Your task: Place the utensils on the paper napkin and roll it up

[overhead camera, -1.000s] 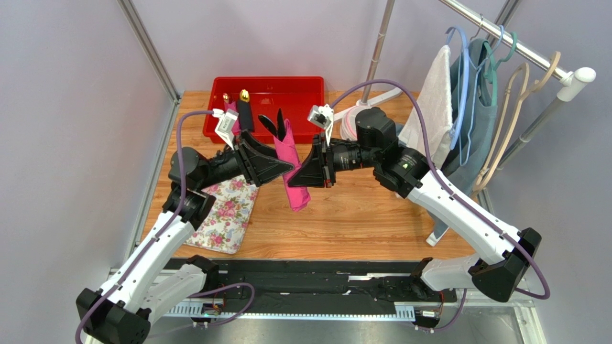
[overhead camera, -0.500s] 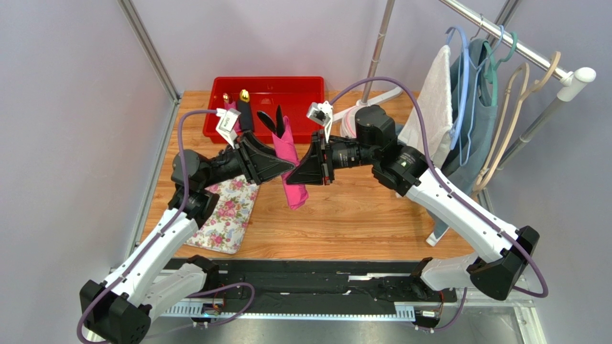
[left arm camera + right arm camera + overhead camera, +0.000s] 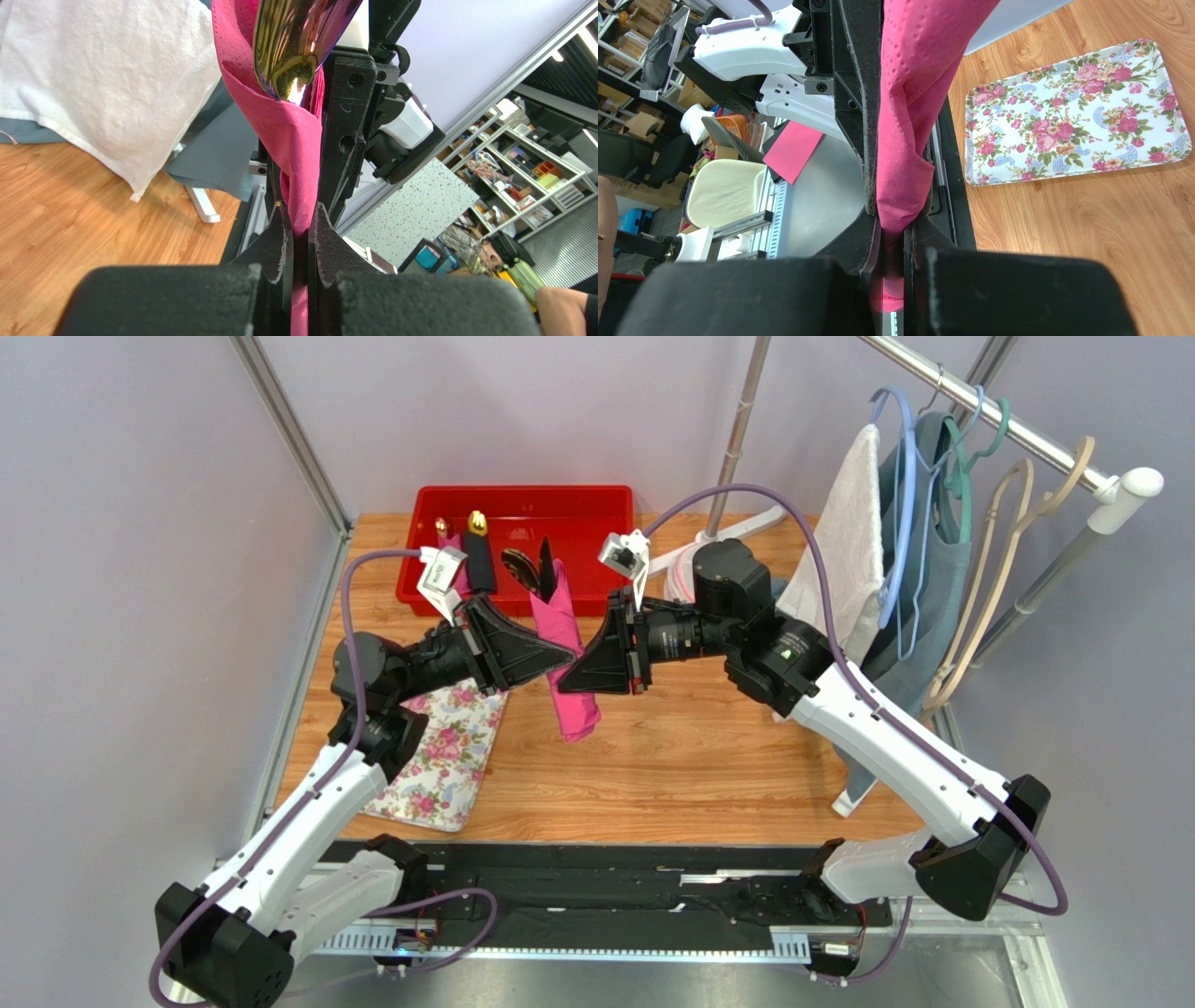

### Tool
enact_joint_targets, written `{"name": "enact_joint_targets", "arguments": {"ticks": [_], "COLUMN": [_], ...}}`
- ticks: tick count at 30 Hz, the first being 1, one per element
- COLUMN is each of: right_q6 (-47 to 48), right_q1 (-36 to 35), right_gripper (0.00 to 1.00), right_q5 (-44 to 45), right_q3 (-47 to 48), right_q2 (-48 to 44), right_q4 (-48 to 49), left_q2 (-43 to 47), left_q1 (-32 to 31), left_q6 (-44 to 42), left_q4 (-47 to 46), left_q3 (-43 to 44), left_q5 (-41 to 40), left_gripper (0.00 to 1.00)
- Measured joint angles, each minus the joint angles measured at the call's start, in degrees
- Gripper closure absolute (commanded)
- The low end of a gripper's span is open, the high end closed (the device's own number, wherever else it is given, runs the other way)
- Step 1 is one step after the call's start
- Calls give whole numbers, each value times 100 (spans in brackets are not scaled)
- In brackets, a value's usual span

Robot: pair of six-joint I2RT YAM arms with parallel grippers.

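Observation:
The magenta-pink paper napkin [image 3: 568,665] is rolled around the utensils and held in the air above the table's middle. Dark utensil heads [image 3: 530,569] stick out of its far end. My left gripper [image 3: 568,664] is shut on the roll from the left, my right gripper [image 3: 578,672] is shut on it from the right, the two facing each other. In the left wrist view the napkin [image 3: 298,140] runs up from my jaws with a shiny purple-gold utensil head [image 3: 298,38] at its top. In the right wrist view the napkin [image 3: 913,105] is pinched between my pads.
A red bin [image 3: 589,511] at the table's far edge holds a pink and a black roll with gold heads [image 3: 470,546]. A floral-print white cloth [image 3: 442,749] lies at the near left. A clothes rack with hangers and towels [image 3: 912,546] stands at the right.
Both grippers and the napkin roll have shifted slightly toward the far side of the table, with the utensil heads now nearer the red bin. Both grips are unchanged.

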State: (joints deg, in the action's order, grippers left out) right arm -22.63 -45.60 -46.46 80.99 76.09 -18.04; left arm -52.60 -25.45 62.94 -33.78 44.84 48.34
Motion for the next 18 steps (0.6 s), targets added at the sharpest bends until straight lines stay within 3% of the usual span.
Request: {"name": "enact_joint_targets", "arguments": {"ticks": [2,6,11,18], "right_q6": [15,48,114,258], "right_q1": [0,0,4,13], "right_gripper": [85,83,52,49], "right_q5": [0,13,7,-4], "right_q3": [0,0,2,-9], "right_q2": [0,0,0,-13], "right_q4": [-4,-7,-2,-55], "left_q2": [0,0,-59,-179], "left_q1": [7,44,72,155], "left_q6": [0,-2,-15,-22], "left_q4": [-2,-7,24,164], "left_q3": [0,0,48,68], "left_q5": [0,15,44,42], "left_gripper": [100,100,100,100]}}
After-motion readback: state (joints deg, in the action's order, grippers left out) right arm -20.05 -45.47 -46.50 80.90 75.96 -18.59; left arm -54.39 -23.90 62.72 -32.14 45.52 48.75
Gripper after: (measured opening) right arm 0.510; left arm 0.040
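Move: The left hand already pinches the napkin roll at about its middle. The red tray's middle is some 40 cm ahead of this hand, 12 cm to its left and 38 cm lower. In the tray, the dark roll is about 18 cm left of the hand and equally far ahead; the floral mat is 24 cm left and 4 cm ahead, equally low. The right hand also holds the roll, whose middle is about 3 cm ahead of and 1 cm above its grip. The right fingers let go of the napkin roll, opening to about half while that hand stays in place with hardly a tilt. The left fingers keep their pinch on the roll; once the right fingers part, the left hand eases about 1.5 cm forward and 1 cm down, towards the red tray. ##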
